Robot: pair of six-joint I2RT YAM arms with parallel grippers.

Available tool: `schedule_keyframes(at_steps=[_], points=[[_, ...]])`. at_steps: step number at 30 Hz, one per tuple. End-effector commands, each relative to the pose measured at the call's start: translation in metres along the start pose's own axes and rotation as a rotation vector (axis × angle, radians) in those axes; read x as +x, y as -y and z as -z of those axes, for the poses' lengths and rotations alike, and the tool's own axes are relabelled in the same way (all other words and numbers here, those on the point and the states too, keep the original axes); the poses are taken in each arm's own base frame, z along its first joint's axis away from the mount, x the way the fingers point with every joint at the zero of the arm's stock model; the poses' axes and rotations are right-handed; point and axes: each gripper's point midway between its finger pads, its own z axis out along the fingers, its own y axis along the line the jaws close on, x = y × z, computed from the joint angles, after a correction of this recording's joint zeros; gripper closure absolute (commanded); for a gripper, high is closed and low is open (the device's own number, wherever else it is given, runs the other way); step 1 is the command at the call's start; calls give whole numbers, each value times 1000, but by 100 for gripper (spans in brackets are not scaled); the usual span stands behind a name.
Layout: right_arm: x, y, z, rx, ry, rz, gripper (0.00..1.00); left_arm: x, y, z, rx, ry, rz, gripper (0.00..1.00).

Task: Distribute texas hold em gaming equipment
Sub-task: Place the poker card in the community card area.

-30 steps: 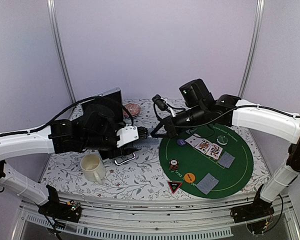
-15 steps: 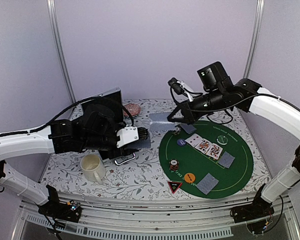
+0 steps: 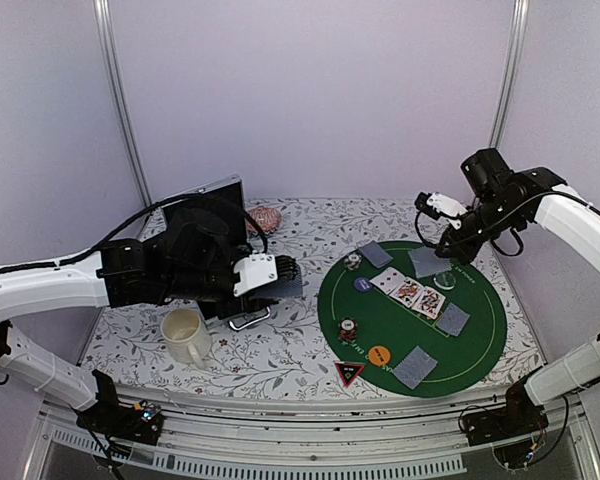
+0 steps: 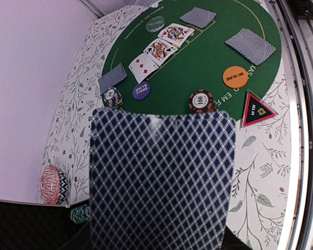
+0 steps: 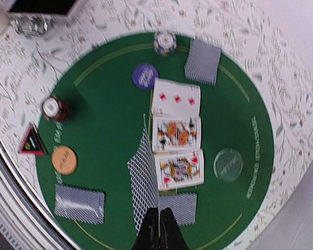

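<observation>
My left gripper (image 3: 288, 269) is shut on a deck of blue-backed playing cards (image 4: 161, 182), which hides its fingers in the left wrist view. High over the far right of the green mat (image 3: 480, 335), my right gripper (image 5: 159, 229) is shut on one card (image 5: 144, 179), seen edge-on. On the mat lie three face-up cards (image 3: 410, 292) and face-down cards (image 3: 375, 254), (image 3: 452, 319), (image 3: 416, 366). Also there are chip stacks (image 3: 353, 262), (image 3: 348, 329), a purple disc (image 3: 363, 284), an orange disc (image 3: 379, 354), a clear disc (image 3: 444, 279) and a triangle marker (image 3: 349, 373).
A cream mug (image 3: 185, 335) stands at the near left, just below my left arm. A pink striped round object (image 3: 267, 218) lies at the back beside a black case (image 3: 215, 200). A teal chip stack (image 4: 79, 213) sits by the case.
My right arm has swung from beside the left gripper's deck to the right, high over the mat's far right side with one card in it. The left arm has stayed put.
</observation>
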Motion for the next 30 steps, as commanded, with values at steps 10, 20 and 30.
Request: schedule_keyframes(at_steps=[10,20,30], points=[[231,-40,-15,-259,-767,121,98,-10,-3,10,1,60,7,49],[238,28,-42,-72,-804,116,98,-12,-3,13,4,72,6,49],[241,40,-69,-152,-791,106,98,-14,-5,17,-7,81,5,49]])
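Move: With a card already pinched in my right hand, I aim for the open spot at the near-right end of the community row, about 17 cm right, 9 cm back and 25 cm below. At that same depth, the face-down fourth card is about 11 cm right and 5 back, and the clear disc 9 right and 7 ahead. From my left hand, the spot lies some 46 cm right, roughly level fore-and-aft and 22 below. My right hand sweeps down and to the right, about 18 cm lower and 16 cm across, carrying its card past the fourth card to the row's end. I swing back some 13 cm on the way, then come forward again by about 6, while the wrist turns nearly 50 degrees until the shut fingers point almost straight down, keeping their pinch. ##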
